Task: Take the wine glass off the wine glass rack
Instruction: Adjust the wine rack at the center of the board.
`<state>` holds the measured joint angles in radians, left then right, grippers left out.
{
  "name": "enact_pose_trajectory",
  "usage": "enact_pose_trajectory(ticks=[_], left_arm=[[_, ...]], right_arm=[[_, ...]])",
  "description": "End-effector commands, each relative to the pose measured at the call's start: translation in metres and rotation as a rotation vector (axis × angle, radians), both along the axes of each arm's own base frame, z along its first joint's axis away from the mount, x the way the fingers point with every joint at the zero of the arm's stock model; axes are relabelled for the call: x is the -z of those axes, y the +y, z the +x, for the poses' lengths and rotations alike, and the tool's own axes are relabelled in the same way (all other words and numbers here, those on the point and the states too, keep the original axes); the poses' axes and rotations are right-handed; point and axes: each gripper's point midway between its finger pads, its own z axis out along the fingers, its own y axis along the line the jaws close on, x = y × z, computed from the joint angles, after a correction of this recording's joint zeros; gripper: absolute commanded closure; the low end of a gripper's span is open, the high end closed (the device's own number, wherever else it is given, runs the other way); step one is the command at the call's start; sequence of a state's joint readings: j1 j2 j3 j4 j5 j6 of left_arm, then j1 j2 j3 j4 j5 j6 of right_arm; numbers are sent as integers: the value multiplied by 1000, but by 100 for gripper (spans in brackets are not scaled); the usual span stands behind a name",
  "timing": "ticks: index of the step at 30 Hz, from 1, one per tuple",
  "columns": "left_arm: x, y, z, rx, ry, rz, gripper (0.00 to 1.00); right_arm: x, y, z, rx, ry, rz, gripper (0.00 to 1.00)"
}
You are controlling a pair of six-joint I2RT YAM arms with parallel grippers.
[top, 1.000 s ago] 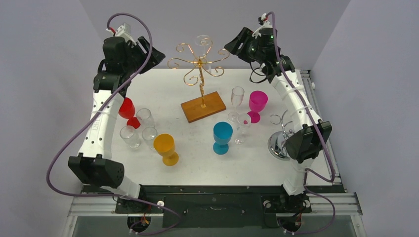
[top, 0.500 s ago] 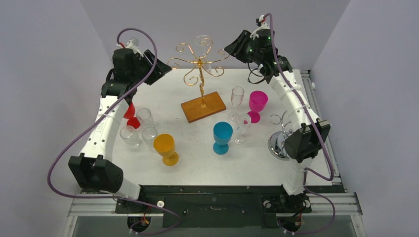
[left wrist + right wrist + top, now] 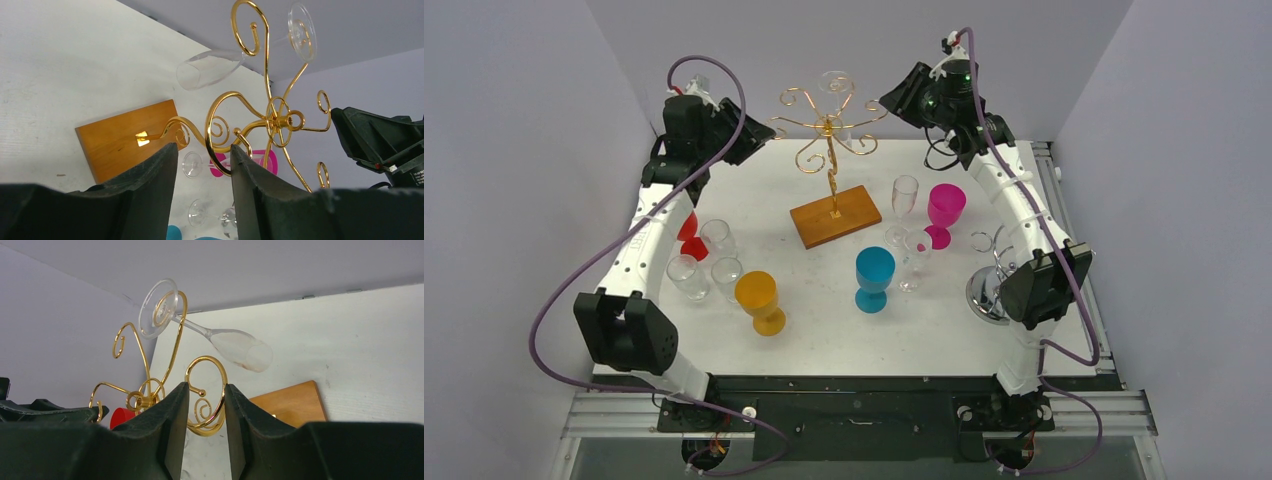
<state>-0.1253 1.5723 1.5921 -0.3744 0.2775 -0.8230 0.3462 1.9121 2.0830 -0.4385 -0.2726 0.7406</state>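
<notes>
The gold wire wine glass rack [image 3: 829,150] stands on its brown wooden base [image 3: 835,216] at the back middle. A clear wine glass [image 3: 836,88] hangs upside down from a top curl, its bowl [image 3: 210,69] and foot [image 3: 300,31] clear in the left wrist view and its bowl [image 3: 241,348] in the right wrist view. My left gripper [image 3: 762,137] hovers just left of the rack, open, a gold curl [image 3: 220,130] just beyond its right fingertip [image 3: 250,170]. Right of the rack, my right gripper [image 3: 884,98] is open, its narrow gap framing another curl [image 3: 206,390]. Neither touches the glass.
On the table stand a red goblet [image 3: 688,228], orange goblet [image 3: 758,298], blue goblet [image 3: 875,272], magenta goblet [image 3: 945,207] and several clear glasses [image 3: 717,238] [image 3: 905,196]. A chrome stand [image 3: 986,290] sits at the right, partly behind my right arm.
My left arm has swung right and closer to the rack. Both grippers' jaws have narrowed. The right gripper has barely shifted.
</notes>
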Motion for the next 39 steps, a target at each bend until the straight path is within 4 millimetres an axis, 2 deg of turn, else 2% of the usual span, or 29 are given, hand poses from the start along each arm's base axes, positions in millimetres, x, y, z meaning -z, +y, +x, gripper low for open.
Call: enact_pose_trajectory(ticks=[1, 8, 14, 19, 29, 35, 39], left_arm=[[-17, -2, 9, -1, -60, -16, 62], [-15, 2, 16, -18, -46, 12, 71], [-11, 3, 22, -11, -27, 30, 85], [-14, 4, 26, -6, -29, 38, 89], [-15, 9, 28, -5, -24, 49, 96], [-18, 17, 32, -18, -28, 51, 100], [-27, 18, 37, -21, -43, 54, 100]], right_arm=[[0, -1, 3, 15, -22, -28, 71], [5, -1, 3, 17, -12, -37, 72], [12, 3, 3, 19, -2, -47, 73], [14, 6, 4, 13, 1, -49, 74], [24, 8, 8, 36, 27, -45, 86], [17, 11, 2, 41, 21, -34, 100], [12, 17, -4, 31, 27, -13, 100]])
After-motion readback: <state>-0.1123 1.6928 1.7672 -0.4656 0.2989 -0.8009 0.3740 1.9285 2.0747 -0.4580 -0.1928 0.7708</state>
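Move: The left hook of the gold rack lies about 3 cm ahead of the left hand and 1 cm to its right, level with it, between the open fingers. The rack's hub is some 13 cm right of that hand and 3 cm ahead; the last clear glass hangs 14 cm right, 11 cm ahead, 8 cm lower. From the right hand, the far right hook is 1 cm ahead, 1 cm left and 2 cm below, the hub 12 cm left and 4 cm back. Both grippers close on opposite hooks of the wine rack until each pinches the gold wire at its fingertips. The left eases forward about 2.5 cm onto the left hook while shutting, then holds there; the right sinks some 2 cm over the far right hook, barely turning, and shuts mostly at the end. ##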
